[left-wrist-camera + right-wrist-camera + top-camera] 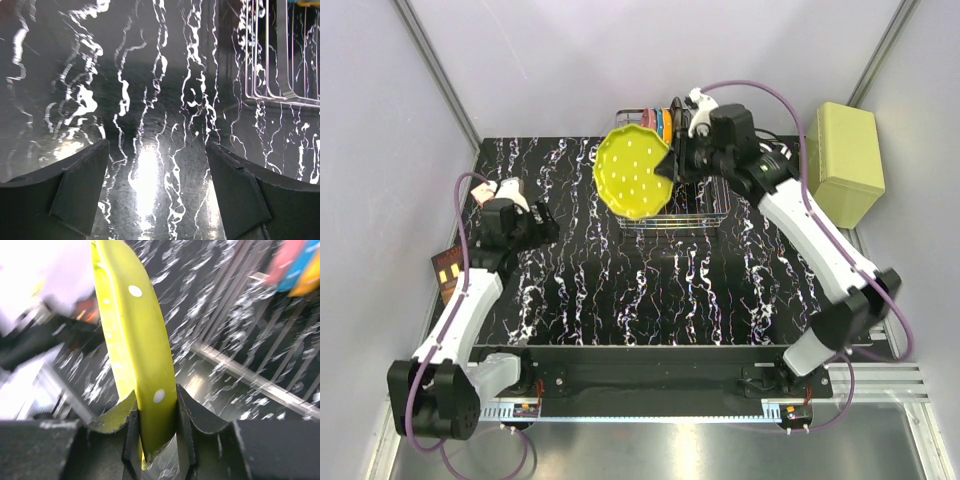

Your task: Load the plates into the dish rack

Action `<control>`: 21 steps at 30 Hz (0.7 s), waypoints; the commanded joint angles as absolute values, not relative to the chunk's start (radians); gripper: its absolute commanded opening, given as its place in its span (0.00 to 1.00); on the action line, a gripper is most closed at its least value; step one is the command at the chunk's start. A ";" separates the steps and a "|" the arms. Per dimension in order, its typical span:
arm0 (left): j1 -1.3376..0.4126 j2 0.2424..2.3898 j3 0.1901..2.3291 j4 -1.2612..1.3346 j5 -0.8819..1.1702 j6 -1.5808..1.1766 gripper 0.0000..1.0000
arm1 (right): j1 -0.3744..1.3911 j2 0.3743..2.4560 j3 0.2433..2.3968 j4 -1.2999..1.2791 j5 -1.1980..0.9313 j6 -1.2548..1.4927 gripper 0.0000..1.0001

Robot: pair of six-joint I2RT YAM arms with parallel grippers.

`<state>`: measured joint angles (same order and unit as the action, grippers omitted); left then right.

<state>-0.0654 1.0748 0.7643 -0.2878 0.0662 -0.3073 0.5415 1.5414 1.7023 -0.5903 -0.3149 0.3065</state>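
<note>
My right gripper (pixel 669 166) (pixel 157 432) is shut on the rim of the yellow-green plate (pixel 630 175) (pixel 134 335). It holds this white-dotted plate tilted in the air, at the left front of the dish rack (pixel 692 214) (pixel 250 377). Pink, blue and orange plates (pixel 656 123) (pixel 295 265) stand upright in the rack's far end. My left gripper (pixel 548 224) (pixel 157 192) hovers low over the black marbled table at the left, open, with nothing between its fingers (pixel 75 192). In the left wrist view a corner of the dish rack (pixel 280 65) shows at the upper right.
A yellow-green box (pixel 846 162) stands off the table's right back corner. A dark card with orange squares (pixel 447 272) leans at the left edge. Grey walls with metal posts close in the back and sides.
</note>
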 commanded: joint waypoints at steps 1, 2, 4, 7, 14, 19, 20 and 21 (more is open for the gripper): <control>-0.052 0.979 0.732 -0.270 0.047 -0.293 0.84 | 0.537 1.684 1.889 -0.463 -0.133 0.328 0.00; -0.049 0.967 0.718 -0.264 0.060 -0.301 0.84 | 0.535 1.710 1.917 -0.460 -0.127 0.325 0.00; -0.032 0.939 0.684 -0.252 0.077 -0.334 0.85 | 0.537 1.775 1.988 -0.459 -0.076 0.341 0.00; -0.018 0.920 0.666 -0.249 0.112 -0.357 0.86 | 0.535 1.856 2.087 -0.450 0.036 0.321 0.00; -0.009 0.890 0.637 -0.241 0.121 -0.367 0.87 | 0.564 2.049 2.399 -0.407 0.348 0.279 0.00; -0.006 0.874 0.606 -0.232 0.144 -0.387 0.88 | 0.636 2.155 2.520 -0.319 0.553 0.215 0.00; -0.006 0.873 0.603 -0.229 0.147 -0.390 0.88 | 0.644 2.170 2.529 -0.315 0.569 0.206 0.00; -0.006 0.873 0.603 -0.229 0.149 -0.394 0.88 | 0.652 2.195 2.546 -0.310 0.574 0.196 0.00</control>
<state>-0.0124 0.8909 0.6125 -0.2848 0.1131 -0.3710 0.5808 2.1807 2.4229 -0.5488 0.4026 0.2314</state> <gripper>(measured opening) 0.876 0.327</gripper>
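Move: The green plate is still pinched in the right hand; the open slot it is headed for, at the left end of the dish rack's plate row, lies about 22 cm ahead, 8 cm left and 22 cm below. The pink plate stands some 3 cm to the right of that slot, with the blue plate about 3 cm right of the pink one, both level with it. From the idle left hand the slot is roughly 24 cm ahead, 24 cm right and slightly lower. The green plate, kept pinched by its rim, is carried forward about 20 cm over the rack towards the open slot beside the pink plate, dipping some 6 cm midway and rising again. Meanwhile the right wrist swings clockwise some 35 degrees and tips up a little, bringing the fingers nearly straight forward. The left hand, empty and open, eases back about 3 cm. ##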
